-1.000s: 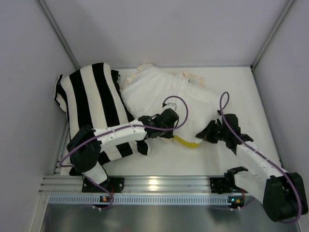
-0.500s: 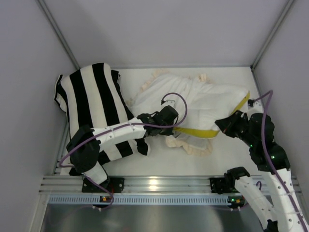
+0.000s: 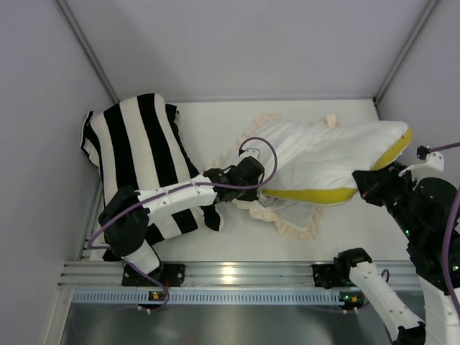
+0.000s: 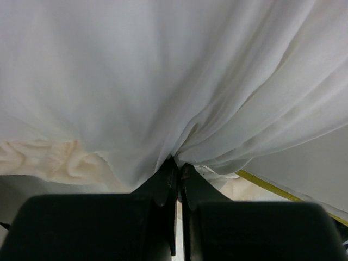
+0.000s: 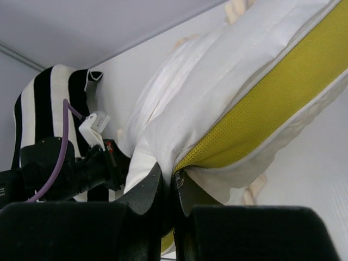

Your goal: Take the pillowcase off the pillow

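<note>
The pillow [image 3: 345, 154], plump and white with a yellow band [image 3: 316, 195], lies stretched across the table toward the right. Its left end sits inside the pillowcase [image 3: 277, 147], cream-white side out, with the ruffled frill [image 3: 291, 219] bunched in front. My left gripper [image 3: 249, 177] is shut on a fold of the pillowcase [image 4: 163, 98]; the fabric gathers into the gripper [image 4: 178, 163]. My right gripper [image 3: 370, 190] is raised at the right and shut on the pillow [image 5: 217, 103], pinching its white seam beside the yellow band [image 5: 272, 103] at the gripper [image 5: 173, 176].
A black-and-white striped cushion [image 3: 136, 147] lies at the left under the left arm and shows in the right wrist view as the striped cushion [image 5: 46, 98]. Grey walls close in the table on the left, back and right. Bare tabletop [image 3: 215, 241] lies in front.
My right gripper has moved right and up, drawing the pillow out to the right so more of its body and yellow band show. The left gripper has held its place on the pillowcase.
</note>
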You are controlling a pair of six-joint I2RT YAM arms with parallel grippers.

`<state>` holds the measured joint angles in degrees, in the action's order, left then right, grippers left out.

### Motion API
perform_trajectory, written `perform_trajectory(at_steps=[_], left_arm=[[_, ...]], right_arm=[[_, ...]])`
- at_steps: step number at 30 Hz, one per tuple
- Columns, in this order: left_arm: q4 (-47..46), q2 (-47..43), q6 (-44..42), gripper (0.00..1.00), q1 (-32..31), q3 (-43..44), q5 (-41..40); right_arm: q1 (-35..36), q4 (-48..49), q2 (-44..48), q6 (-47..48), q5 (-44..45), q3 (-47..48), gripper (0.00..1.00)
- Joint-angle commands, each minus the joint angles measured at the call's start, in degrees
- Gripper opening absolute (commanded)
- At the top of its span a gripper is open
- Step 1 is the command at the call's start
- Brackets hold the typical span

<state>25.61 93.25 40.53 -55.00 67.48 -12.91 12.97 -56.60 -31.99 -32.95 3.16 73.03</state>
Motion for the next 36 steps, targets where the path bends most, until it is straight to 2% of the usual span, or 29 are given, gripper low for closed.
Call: perform_trajectory(at_steps=[1, 10, 11, 14, 15, 18, 21, 26, 36], left_arm=[[1.82, -1.23, 0.07, 0.0, 0.86, -1.92, -1.07], [1.03, -2.55, -0.89, 0.0, 0.86, -2.18, 0.95], [0.94, -2.64, -1.07, 0.04, 0.86, -2.27, 1.56], [0.76, -3.16, -1.42, 0.18, 0.78, -2.27, 2.71], [0.76, -3.34, -1.68, 0.37, 0.77, -2.27, 3.49], [0.85, -6.06, -1.86, 0.64, 0.69, -3.23, 3.94], [0.94, -10.01, -2.21, 0.75, 0.77, -5.25, 1.15], [1.99, -12.04, -1.51, 0.78, 0.95, -7.1, -1.15], [1.82, -5.98, -1.95, 0.75, 0.95, -4.65, -1.86]], right_arm=[[0.04, 4.48, 0.44, 2.54, 8.0, 6.76, 0.0], [0.04, 3.69, -0.18, 5.44, 14.59, 9.76, 0.0], [0.04, 3.51, -0.18, 5.44, 14.86, 9.15, 0.0], [0.04, 3.16, -0.36, 5.44, 15.74, 7.31, 0.0], [0.12, 3.16, -0.44, 5.27, 16.17, 6.78, 0.0], [0.04, 2.9, -0.88, 5.0, 16.97, 5.02, 0.0], [0.04, 2.72, -1.5, 4.65, 16.71, 4.57, 0.0], [0.04, 2.72, -2.2, 4.38, 15.83, 5.89, 0.0], [0.04, 1.85, -1.32, 4.82, 15.47, 7.65, 0.0]])
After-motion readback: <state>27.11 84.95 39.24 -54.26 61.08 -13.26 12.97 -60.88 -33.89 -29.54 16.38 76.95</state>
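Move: Pinched in the left fingers is a bunch of the pillowcase. From that hand, the pillow's middle is about 19 cm right, 8 cm ahead and 8 cm higher; the pillowcase's frilled near edge is some 10 cm right, 6 cm back and 8 cm lower; the striped cushion's near corner is 13 cm left, 5 cm back and 7 cm lower. The right hand holds the pillow's yellow edge high up, with that bunch about 28 cm left, 8 cm ahead and 25 cm below. Letting go of the pillowcase bunch, the left hand first eases slightly back and right, spreads its fingers wide, then swings about 4 cm left while rising and finally sinks a little, fingers open around the loose cloth. The right hand keeps its pinch on the pillow's yellow edge, drawing it about 4 cm right with a clockwise turn of some 10 degrees, then holds. ##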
